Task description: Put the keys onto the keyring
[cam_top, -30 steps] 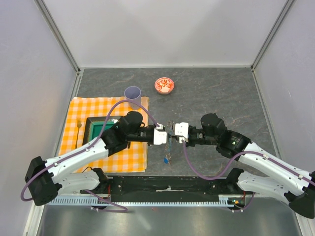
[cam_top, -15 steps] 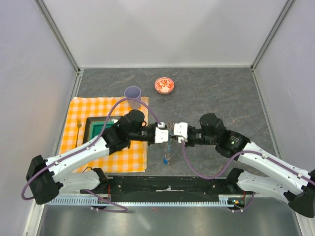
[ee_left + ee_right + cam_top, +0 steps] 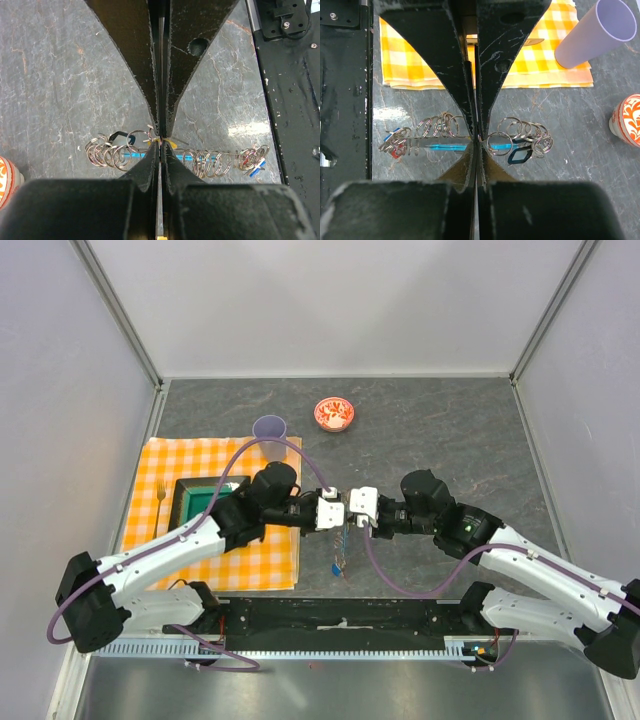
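Note:
My left gripper (image 3: 341, 512) and right gripper (image 3: 352, 511) meet tip to tip above the dark table, both shut. The keyring (image 3: 451, 137), a thin grey wire with a light-blue plastic piece (image 3: 445, 147), runs crosswise under the tips. It carries several small split rings (image 3: 107, 152). A black tag (image 3: 520, 156) hangs at one end, and red and blue tags (image 3: 252, 169) at the other. A yellow tag (image 3: 171, 143) shows right at the tip of my left fingers (image 3: 150, 160), which pinch the wire. My right fingers (image 3: 492, 162) close at the wire. In the top view the bunch (image 3: 341, 545) dangles below both grippers.
A lilac cup (image 3: 269, 430) stands at the back edge of the orange checked cloth (image 3: 165, 475). On the cloth lie a green tray (image 3: 193, 502) and a fork (image 3: 159, 502). A small red patterned bowl (image 3: 334, 413) sits further back. The black base rail (image 3: 340, 615) is near.
Both grippers have stayed almost still, their tips together. The hanging bunch has barely shifted either. Both stay shut.

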You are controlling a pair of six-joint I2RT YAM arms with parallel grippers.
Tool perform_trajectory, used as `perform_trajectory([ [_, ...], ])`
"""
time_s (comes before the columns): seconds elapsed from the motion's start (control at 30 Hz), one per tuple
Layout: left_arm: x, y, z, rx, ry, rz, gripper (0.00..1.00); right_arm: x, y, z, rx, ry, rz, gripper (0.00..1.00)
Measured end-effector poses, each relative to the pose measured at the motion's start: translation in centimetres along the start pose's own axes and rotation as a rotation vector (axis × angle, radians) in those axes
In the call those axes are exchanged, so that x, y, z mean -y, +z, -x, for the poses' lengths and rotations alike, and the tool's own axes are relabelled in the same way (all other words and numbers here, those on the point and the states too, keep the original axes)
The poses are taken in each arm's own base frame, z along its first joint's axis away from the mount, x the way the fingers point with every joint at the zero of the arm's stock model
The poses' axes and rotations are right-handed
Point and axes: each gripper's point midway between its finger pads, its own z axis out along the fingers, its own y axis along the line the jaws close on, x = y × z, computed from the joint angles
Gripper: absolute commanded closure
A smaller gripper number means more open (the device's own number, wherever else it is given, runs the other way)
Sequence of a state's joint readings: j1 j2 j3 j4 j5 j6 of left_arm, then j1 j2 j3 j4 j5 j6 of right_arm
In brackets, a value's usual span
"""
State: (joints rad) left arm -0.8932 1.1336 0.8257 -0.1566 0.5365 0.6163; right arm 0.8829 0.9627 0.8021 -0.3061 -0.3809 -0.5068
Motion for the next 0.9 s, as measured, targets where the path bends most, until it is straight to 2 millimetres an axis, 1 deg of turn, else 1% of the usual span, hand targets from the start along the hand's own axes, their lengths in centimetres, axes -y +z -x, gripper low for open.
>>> perform_trajectory([
  [0.23,0.1,-0.1,0.1,-0.004,-0.012,-0.011,0.98,-0.1,0.0,0.1,0.002,0.012,0.003,1.0],
  [0.27,0.1,-0.1,0.1,-0.005,-0.013,-0.012,0.98,0.0,0.0,0.2,0.003,0.014,0.003,0.98],
  [0.3,0.1,-0.1,0.1,-0.005,-0.013,-0.012,0.98,0.0,0.0,0.2,0.003,0.015,0.003,0.95],
  [0.37,0.2,-0.1,0.1,-0.007,-0.014,-0.014,0.98,-0.1,0.0,0.2,0.003,0.017,0.005,0.91],
  [0.4,0.2,-0.1,0.1,-0.007,-0.014,-0.014,0.98,-0.1,0.0,0.2,0.003,0.017,0.005,0.84],
  [0.5,0.1,-0.1,0.2,-0.004,-0.014,-0.01,0.98,-0.1,0.0,0.3,0.005,0.022,0.005,0.75],
  [0.57,-0.1,-0.1,0.3,0.003,-0.01,0.005,0.98,-0.1,0.0,0.3,0.005,0.025,-0.001,0.71],
  [0.6,-0.2,-0.1,0.2,0.008,-0.005,0.015,0.98,0.0,0.0,0.3,0.002,0.027,-0.005,0.66],
  [0.67,0.2,0.1,0.2,0.028,0.006,0.022,0.98,0.0,0.0,0.4,0.006,0.025,-0.012,0.59],
  [0.77,0.9,0.3,-0.2,0.041,0.009,0.016,0.98,0.3,-0.5,0.9,0.016,0.02,-0.039,0.56],
  [0.9,0.8,0.4,-0.1,0.053,0.011,0.024,0.98,1.0,-2.1,1.7,0.039,0.002,-0.103,0.56],
])
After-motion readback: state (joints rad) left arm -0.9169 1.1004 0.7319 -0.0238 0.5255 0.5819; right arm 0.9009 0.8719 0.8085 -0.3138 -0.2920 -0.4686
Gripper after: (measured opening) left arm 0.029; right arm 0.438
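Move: The keyring hangs edge-on from both sets of fingertips, its middle roughly 4 cm below and 1 cm back of the right hand point, and placed the same way from the left one. Counted from the right hand, the yellow key sits about 1 cm back and 2 cm below, the black key some 4 cm ahead and 4 cm below, and the blue key about 9 cm back and 5 cm below, all about level sideways. The wire at the top of the keyring is let go by the right fingers, which open from shut to a little under half wide while that hand stays in place; only then does it pull away quickly, about 3 cm up and a little to the right. The left fingers stay shut on the wire and keep holding it nearly still. ##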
